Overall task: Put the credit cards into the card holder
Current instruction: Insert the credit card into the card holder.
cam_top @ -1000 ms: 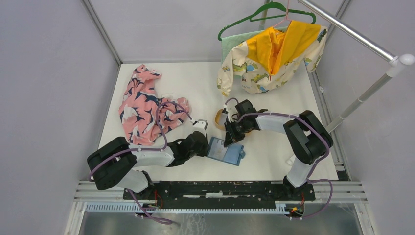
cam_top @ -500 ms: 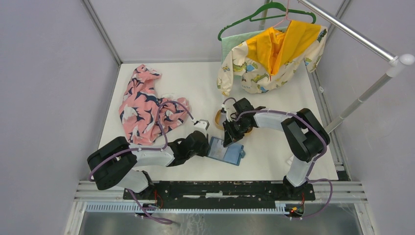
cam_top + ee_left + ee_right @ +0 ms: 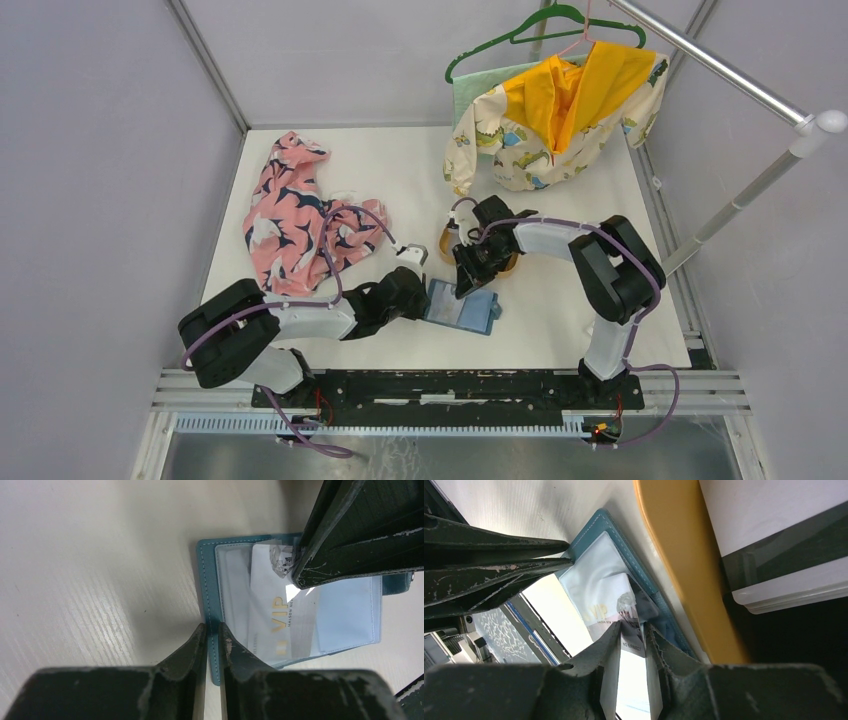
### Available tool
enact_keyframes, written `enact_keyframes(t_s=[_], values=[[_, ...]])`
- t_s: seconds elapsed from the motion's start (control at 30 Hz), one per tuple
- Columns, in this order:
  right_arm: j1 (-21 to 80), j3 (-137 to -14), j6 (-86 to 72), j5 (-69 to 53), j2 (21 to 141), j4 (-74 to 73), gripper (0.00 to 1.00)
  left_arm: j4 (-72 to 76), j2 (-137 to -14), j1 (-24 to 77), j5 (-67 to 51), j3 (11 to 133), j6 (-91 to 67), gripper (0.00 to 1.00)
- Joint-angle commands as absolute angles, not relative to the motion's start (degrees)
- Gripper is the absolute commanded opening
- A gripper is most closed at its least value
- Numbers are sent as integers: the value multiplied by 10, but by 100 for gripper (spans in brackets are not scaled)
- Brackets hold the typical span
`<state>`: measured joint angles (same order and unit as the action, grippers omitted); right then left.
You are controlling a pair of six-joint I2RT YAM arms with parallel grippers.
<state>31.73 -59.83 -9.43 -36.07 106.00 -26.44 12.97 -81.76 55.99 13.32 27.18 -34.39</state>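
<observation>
The teal card holder [image 3: 465,310] lies open on the table in front of the arms. My left gripper [image 3: 213,630] is shut on its left edge [image 3: 207,580]. A pale credit card [image 3: 280,615] marked VIP sits mostly inside the clear pocket. My right gripper [image 3: 633,630] is at the card's upper corner [image 3: 629,607], jaws a narrow gap apart, with the card's face across the gap and not pinched. From above, the right gripper [image 3: 463,283] is over the holder's far edge. Other credit cards [image 3: 774,535], pale and dark, lie in the tan tray [image 3: 684,555].
The tan oval tray [image 3: 446,240] sits just behind the holder, under my right wrist. A pink patterned cloth [image 3: 290,215] lies at the left. A dinosaur-print garment [image 3: 560,110] hangs on a pink hanger [image 3: 545,25] from the rail [image 3: 720,70] at the back right.
My right gripper has slid a little left and back along the holder's far edge, and its jaws have parted slightly. The left gripper and the holder have stayed put.
</observation>
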Motion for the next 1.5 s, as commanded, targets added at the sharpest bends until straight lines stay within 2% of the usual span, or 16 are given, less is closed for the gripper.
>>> enact_keyframes(t_s=[0.0, 0.47, 1.0, 1.23, 1.47], values=[[307, -603, -55, -283, 1074, -240, 30, 143, -825, 561, 110, 284, -320, 19], [316, -631, -5, -240, 1080, -275, 28, 192, -778, 568, 63, 240, -345, 18], [390, -752, 82, -214, 1151, -375, 28, 121, -627, 577, 117, 197, -380, 21], [417, -823, 118, -219, 1195, -432, 30, 117, -651, 576, 151, 210, -393, 20], [426, -864, 145, -230, 1221, -459, 32, 201, -698, 575, 142, 208, -392, 17]])
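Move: The VIP card, already partly in the holder's clear left pocket, has its middle about 2 cm back and 2 cm left of the right hand, a centimetre below. The card holder's middle is roughly 3 cm straight back of that hand, the wooden tray's some 8 cm ahead and 4 cm right. From the left hand, whose tips are at the holder's left border, the holder's middle lies about 7 cm right and 1 cm ahead, the card 5 cm right and 2 cm ahead. Card and holder are dragged along by the right fingertips, which stay low on the card's far right corner, first easing forward some 2 cm, then sweeping 5 cm left while the hand turns counter-clockwise about 25 degrees. The left fingertips draw back, come free of the left border and rise above it, then dip and ease forward over the near left corner, still nearly shut. ##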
